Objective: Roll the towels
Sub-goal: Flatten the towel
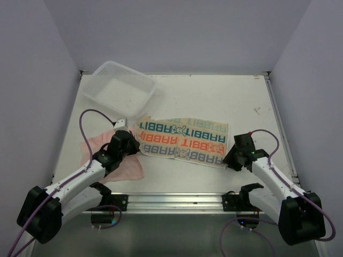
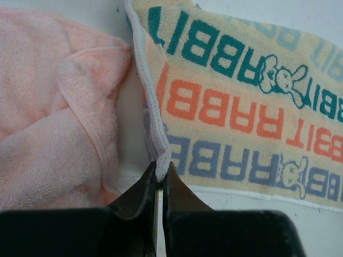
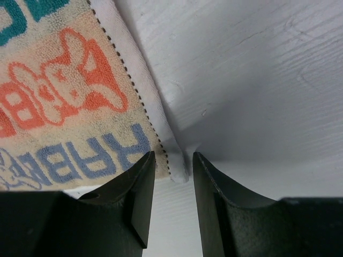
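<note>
The printed towel (image 1: 182, 140) lies spread flat mid-table, with rows of teal, orange and blue letters (image 2: 241, 107). My left gripper (image 1: 137, 149) is at its left end, shut on the white hem (image 2: 159, 168) near the front left corner. The pale pink towel (image 1: 128, 167) lies crumpled just left of it (image 2: 53, 107), partly under my left arm. My right gripper (image 1: 228, 159) sits at the printed towel's front right corner. Its jaws stand apart (image 3: 174, 158), and the white corner tip (image 3: 179, 172) lies between them, unclamped.
A white mesh plastic basket (image 1: 153, 85) stands tilted at the back left of the white table (image 1: 225, 99). A metal rail (image 1: 177, 201) runs along the near edge between the arm bases. Grey walls close in both sides and the back.
</note>
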### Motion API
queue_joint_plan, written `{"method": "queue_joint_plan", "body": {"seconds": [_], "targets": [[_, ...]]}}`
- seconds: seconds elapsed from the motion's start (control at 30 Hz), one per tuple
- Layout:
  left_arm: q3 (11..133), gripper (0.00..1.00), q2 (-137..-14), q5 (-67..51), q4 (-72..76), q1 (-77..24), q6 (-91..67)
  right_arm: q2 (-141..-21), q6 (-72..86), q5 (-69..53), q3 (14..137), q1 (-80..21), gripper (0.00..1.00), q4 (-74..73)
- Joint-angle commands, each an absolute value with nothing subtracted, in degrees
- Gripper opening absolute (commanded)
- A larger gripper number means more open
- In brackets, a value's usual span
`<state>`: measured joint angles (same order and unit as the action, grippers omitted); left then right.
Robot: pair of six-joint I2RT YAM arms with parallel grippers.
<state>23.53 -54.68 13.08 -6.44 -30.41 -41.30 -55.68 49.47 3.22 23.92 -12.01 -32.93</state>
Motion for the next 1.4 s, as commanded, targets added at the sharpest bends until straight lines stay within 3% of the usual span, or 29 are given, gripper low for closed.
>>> {"method": "queue_joint_plan", "body": {"seconds": [0.0,0.43,0.83,1.0,1.13,1.37], "targets": [[23.0,0.0,-54.1,13.4,-2.8,-30.7,-40.5,-59.4,49.8,4.1,22.2,-13.8,0.39,-33.2],[23.5,0.0,-53.7,13.8,-3.3,-30.7,-40.0,-64.5,50.6,11.2,25.3,-19.5,0.25,-37.9],[24.0,0.0,-53.0,14.2,-3.6,-30.7,-39.6,-69.4,47.7,10.5,29.0,-21.1,0.32,-41.0],[25.7,0.0,-53.8,14.7,-4.1,-30.7,-38.9,-72.3,47.5,10.0,30.1,-21.3,0.2,-41.3],[26.5,0.0,-54.4,14.6,-4.0,-30.7,-38.4,-71.8,46.9,10.6,32.6,-21.3,0.01,-43.2],[28.0,0.0,-55.5,13.4,-4.0,-30.7,-37.6,-67.8,45.9,14.6,38.5,-19.7,0.0,-50.5]]}}
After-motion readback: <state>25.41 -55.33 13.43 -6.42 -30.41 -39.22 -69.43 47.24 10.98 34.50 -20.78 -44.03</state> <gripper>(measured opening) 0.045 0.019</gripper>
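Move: The rabbit towel's near right corner lies practically between the right hand's open fingertips, roughly 1 cm to its left and 1 cm below; the towel's middle is about 11 cm ahead and 20 cm left of that hand. From the left hand, which already holds the towel's raised left edge, that corner is some 40 cm right, 7 cm back and 7 cm lower. The pink towel lies about 12 cm left of the left hand and 2 cm back, also 7 cm lower. The right fingers close on the near right corner of the rabbit towel and pinch it: the hand first slides about 1.5 cm left, low over the table, stays there while closing, then draws some 2 cm back and a little right with the corner. Meanwhile its wrist steepens roughly 15 degrees. The left hand keeps its pinch on the left edge, rising about 1 cm at the end. ##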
